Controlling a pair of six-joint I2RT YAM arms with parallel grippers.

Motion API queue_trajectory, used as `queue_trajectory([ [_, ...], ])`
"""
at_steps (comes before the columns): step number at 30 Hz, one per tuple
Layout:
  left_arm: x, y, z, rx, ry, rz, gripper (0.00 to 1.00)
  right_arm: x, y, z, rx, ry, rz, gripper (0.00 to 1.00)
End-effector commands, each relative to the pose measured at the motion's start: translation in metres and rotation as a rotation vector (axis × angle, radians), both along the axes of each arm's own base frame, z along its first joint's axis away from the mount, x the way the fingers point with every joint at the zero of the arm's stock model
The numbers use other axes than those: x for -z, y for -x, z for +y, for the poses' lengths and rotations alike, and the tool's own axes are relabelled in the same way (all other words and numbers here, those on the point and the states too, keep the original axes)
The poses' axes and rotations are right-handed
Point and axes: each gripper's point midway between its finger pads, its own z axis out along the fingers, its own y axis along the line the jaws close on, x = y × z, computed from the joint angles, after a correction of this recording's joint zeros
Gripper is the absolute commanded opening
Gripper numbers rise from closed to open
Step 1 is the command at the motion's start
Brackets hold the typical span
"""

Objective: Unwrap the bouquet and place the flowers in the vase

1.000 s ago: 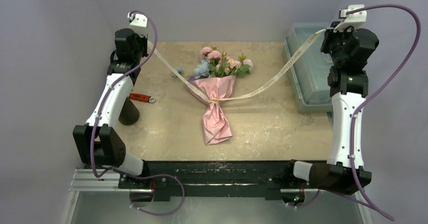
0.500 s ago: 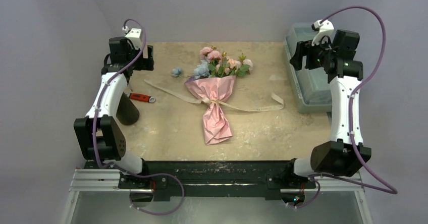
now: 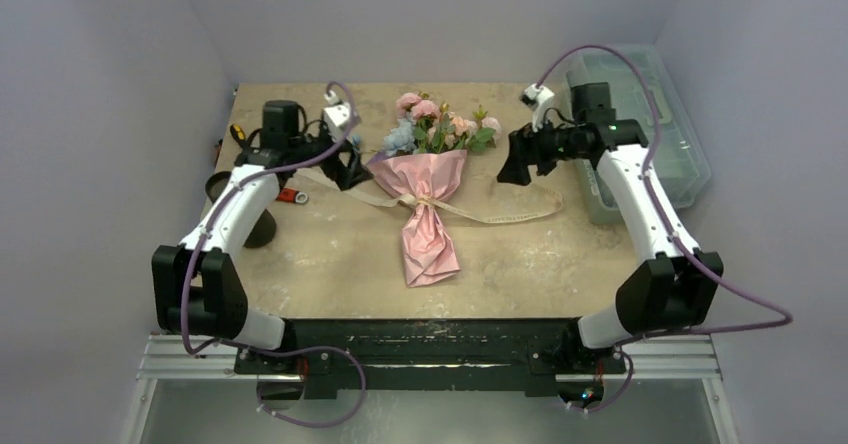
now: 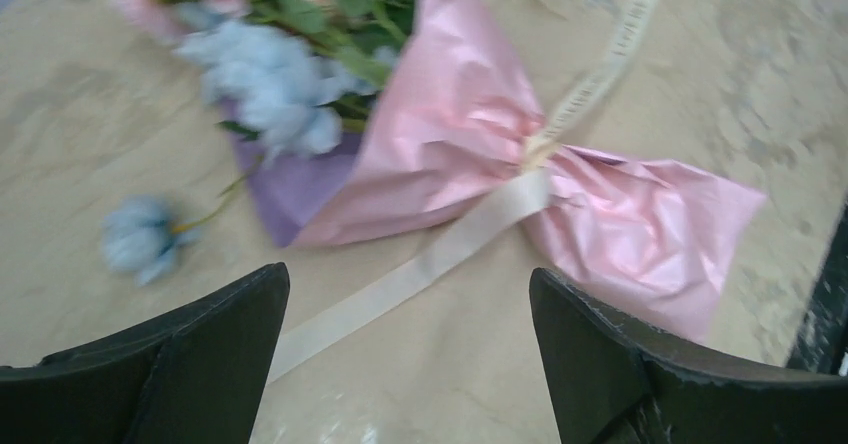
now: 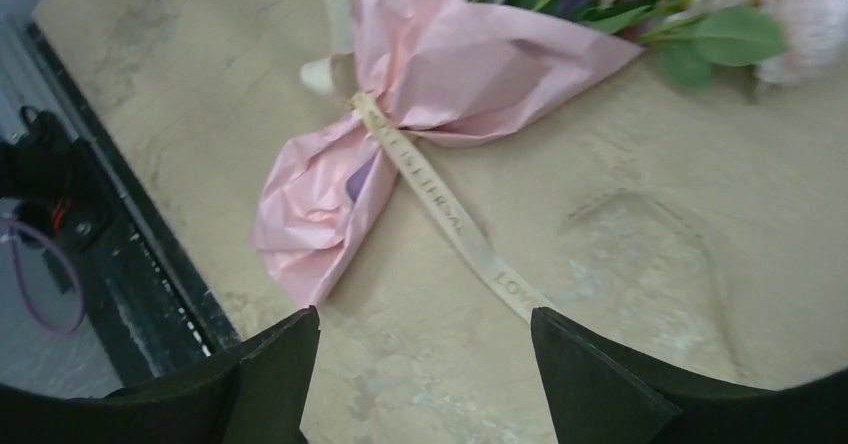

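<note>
The bouquet [image 3: 430, 199] lies mid-table in pink paper with lilac lining, its flowers [image 3: 440, 129] pointing to the far side. Its cream ribbon [image 3: 500, 212] is still wrapped round the waist, with both ends trailing loose on the table. My left gripper [image 3: 352, 169] hovers open just left of the bouquet [image 4: 470, 134], above the ribbon [image 4: 420, 269]. My right gripper [image 3: 512, 162] hovers open to the right of the bouquet [image 5: 420, 74], over the printed ribbon [image 5: 440, 209]. One pale-blue flower [image 4: 140, 244] lies apart. The dark vase [image 3: 258, 229] stands at the left, partly behind my left arm.
A clear lidded plastic box [image 3: 650, 134] sits at the right edge. A red-handled tool [image 3: 290, 195] lies near the vase, and a yellow-black item [image 3: 237, 132] sits at the far left. The black rail [image 5: 130, 264] runs along the near table edge.
Both grippers opened and let go of the ribbon ends, which dropped onto the table. Both arms then swung inward and down to either side of the bouquet.
</note>
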Motion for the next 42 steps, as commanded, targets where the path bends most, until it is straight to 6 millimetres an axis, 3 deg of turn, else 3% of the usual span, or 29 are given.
queue_trajectory([
  [1, 0.013, 0.044, -0.068, 0.346, -0.080, -0.151, 0.87, 0.027, 0.004, 0.054, -0.142, -0.078, 0.070, 0.79],
  [6, 0.045, 0.057, -0.096, 0.487, -0.212, -0.237, 0.79, 0.060, -0.003, 0.097, -0.208, -0.102, 0.144, 0.71],
  [13, 0.070, 0.059, -0.120, 0.584, -0.314, -0.315, 0.69, 0.110, -0.007, 0.125, -0.242, -0.078, 0.205, 0.69],
  [17, 0.085, 0.058, -0.126, 0.620, -0.367, -0.320, 0.62, 0.133, -0.009, 0.132, -0.254, -0.049, 0.227, 0.71],
  [26, 0.106, 0.042, -0.127, 0.571, -0.405, -0.304, 0.58, 0.171, -0.014, 0.141, -0.255, -0.004, 0.245, 0.71],
  [34, 0.120, 0.041, -0.118, 0.544, -0.451, -0.273, 0.39, 0.200, -0.010, 0.136, -0.263, 0.043, 0.267, 0.67],
  [37, 0.126, 0.043, -0.114, 0.543, -0.468, -0.254, 0.26, 0.205, -0.011, 0.134, -0.253, 0.058, 0.262, 0.51],
  [42, 0.136, 0.049, -0.104, 0.546, -0.507, -0.222, 0.01, 0.199, -0.012, 0.134, -0.266, 0.060, 0.255, 0.08],
])
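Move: The ribbon knot at the waist of the pink wrapping lies about 15 cm right of the left hand, 4 cm back and 13 cm below. From the right hand it is roughly 19 cm left, level fore and aft, 21 cm below. The blue blooms lie some 16 cm beyond the knot and 5 cm left of it; the wrapping's bottom end is about 15 cm nearer the base than the knot and 2 cm right of it. Down and left goes the right hand, some 21 cm down and 13 cm across, tipping further downward, and pinches the ribbon just right of the knot. The left hand sweeps right and back, then sinks, turning some 30 degrees clockwise and rolling its left side up, and shuts on the ribbon close by the knot's left side. ##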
